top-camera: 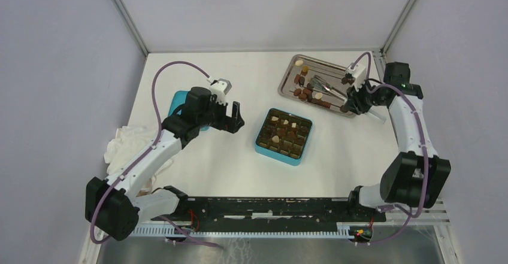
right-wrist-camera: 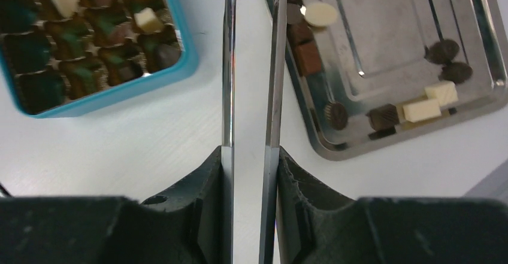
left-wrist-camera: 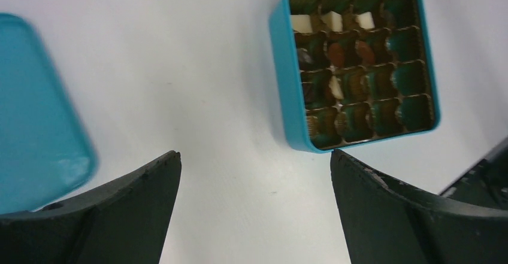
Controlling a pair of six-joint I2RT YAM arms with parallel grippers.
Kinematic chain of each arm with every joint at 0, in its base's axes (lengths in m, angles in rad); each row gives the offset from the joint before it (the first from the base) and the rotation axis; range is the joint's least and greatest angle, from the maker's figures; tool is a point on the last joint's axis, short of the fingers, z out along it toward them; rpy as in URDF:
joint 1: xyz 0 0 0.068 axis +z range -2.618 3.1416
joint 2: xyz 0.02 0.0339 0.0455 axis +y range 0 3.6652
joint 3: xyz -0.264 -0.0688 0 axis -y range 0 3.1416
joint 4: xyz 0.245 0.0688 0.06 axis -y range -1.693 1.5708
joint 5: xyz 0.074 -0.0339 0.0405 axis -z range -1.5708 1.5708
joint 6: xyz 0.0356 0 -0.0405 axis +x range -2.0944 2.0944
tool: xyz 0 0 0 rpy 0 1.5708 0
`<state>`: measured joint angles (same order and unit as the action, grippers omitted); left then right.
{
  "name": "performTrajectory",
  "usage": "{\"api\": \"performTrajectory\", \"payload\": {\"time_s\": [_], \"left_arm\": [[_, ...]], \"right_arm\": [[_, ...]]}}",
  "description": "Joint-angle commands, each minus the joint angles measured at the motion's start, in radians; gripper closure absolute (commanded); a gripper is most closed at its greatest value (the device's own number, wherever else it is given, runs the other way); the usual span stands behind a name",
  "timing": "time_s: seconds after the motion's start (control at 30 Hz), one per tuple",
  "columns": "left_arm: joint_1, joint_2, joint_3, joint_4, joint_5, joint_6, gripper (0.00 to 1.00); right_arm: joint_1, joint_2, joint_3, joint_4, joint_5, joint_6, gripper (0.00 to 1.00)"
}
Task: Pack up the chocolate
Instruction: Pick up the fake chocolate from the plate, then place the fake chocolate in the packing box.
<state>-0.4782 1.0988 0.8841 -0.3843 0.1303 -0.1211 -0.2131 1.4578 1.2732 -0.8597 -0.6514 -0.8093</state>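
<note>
The chocolate lies as small brown and cream pieces (top-camera: pixel 307 91) on a metal tray (top-camera: pixel 328 67), and several more sit in the gridded teal box (top-camera: pixel 283 136). My right gripper (top-camera: pixel 354 102) is shut on long metal tweezers (top-camera: pixel 327 89) that reach over the tray. In the right wrist view the tweezers (right-wrist-camera: pixel 277 66) run up between my fingers (right-wrist-camera: pixel 250 151), their tips cut off at the top. To their right are a cream round piece (right-wrist-camera: pixel 321 14) and a brown square (right-wrist-camera: pixel 307 57). My left gripper (top-camera: pixel 238 117) hangs open left of the box (left-wrist-camera: pixel 353 66), with nothing between its fingers (left-wrist-camera: pixel 254 156).
The teal lid (top-camera: pixel 178 103) lies under my left arm, at the left edge in the left wrist view (left-wrist-camera: pixel 36 114). A crumpled white cloth (top-camera: pixel 124 141) sits at the table's left side. Grey walls close in the table on three sides.
</note>
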Motion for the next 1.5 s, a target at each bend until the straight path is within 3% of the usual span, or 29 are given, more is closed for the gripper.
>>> {"api": "performTrajectory", "payload": {"time_s": [0.0,0.1,0.33,0.6,1.13,1.47], "left_arm": [[0.002,0.116,0.059,0.112,0.31,-0.234,0.05],[-0.022,0.168,0.034,0.203,0.301,-0.359,0.22],[-0.147,0.309,0.043,0.241,0.093,-0.394,0.32],[-0.208,0.393,0.062,0.254,0.028,-0.388,0.36],[-0.241,0.308,-0.003,0.255,-0.068,-0.373,0.37],[-0.244,0.206,-0.049,0.255,-0.109,-0.368,0.36]], "right_arm": [[0.003,-0.145,-0.107,-0.032,-0.232,-0.071,1.0],[0.003,-0.224,-0.187,-0.053,-0.297,-0.118,1.0],[0.005,-0.305,-0.285,-0.238,-0.325,-0.38,1.0],[0.018,-0.368,-0.386,-0.329,-0.275,-0.581,1.0],[0.251,-0.411,-0.498,-0.015,-0.033,-0.312,0.99],[0.271,-0.409,-0.509,0.008,0.04,-0.288,0.91]]}}
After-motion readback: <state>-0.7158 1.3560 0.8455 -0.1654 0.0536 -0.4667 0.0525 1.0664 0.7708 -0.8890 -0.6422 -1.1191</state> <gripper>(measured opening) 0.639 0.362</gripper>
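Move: The right hand grips tongs with a tan chocolate at their tips; the chocolate box it is bound for lies about 20 cm to its left and 6 cm back, some 14 cm below. The plate of chocolates is about 15 cm ahead and 5 cm left of this hand. For the empty left hand the box is about 17 cm to the right, level fore and aft, and 14 cm lower; the blue tray lies some 17 cm left and 9 cm ahead. Back from the plate by about 15 cm and leftward, the right hand first travels nearly level, then sinks and eases slightly forward, swinging counter-clockwise so the tongs bring the chocolate over the box, their grip kept. The left hand sweeps right and down beside the box, tips down and narrows its fingers by a third, then rises a little; it comes close, but contact can't be seen. ##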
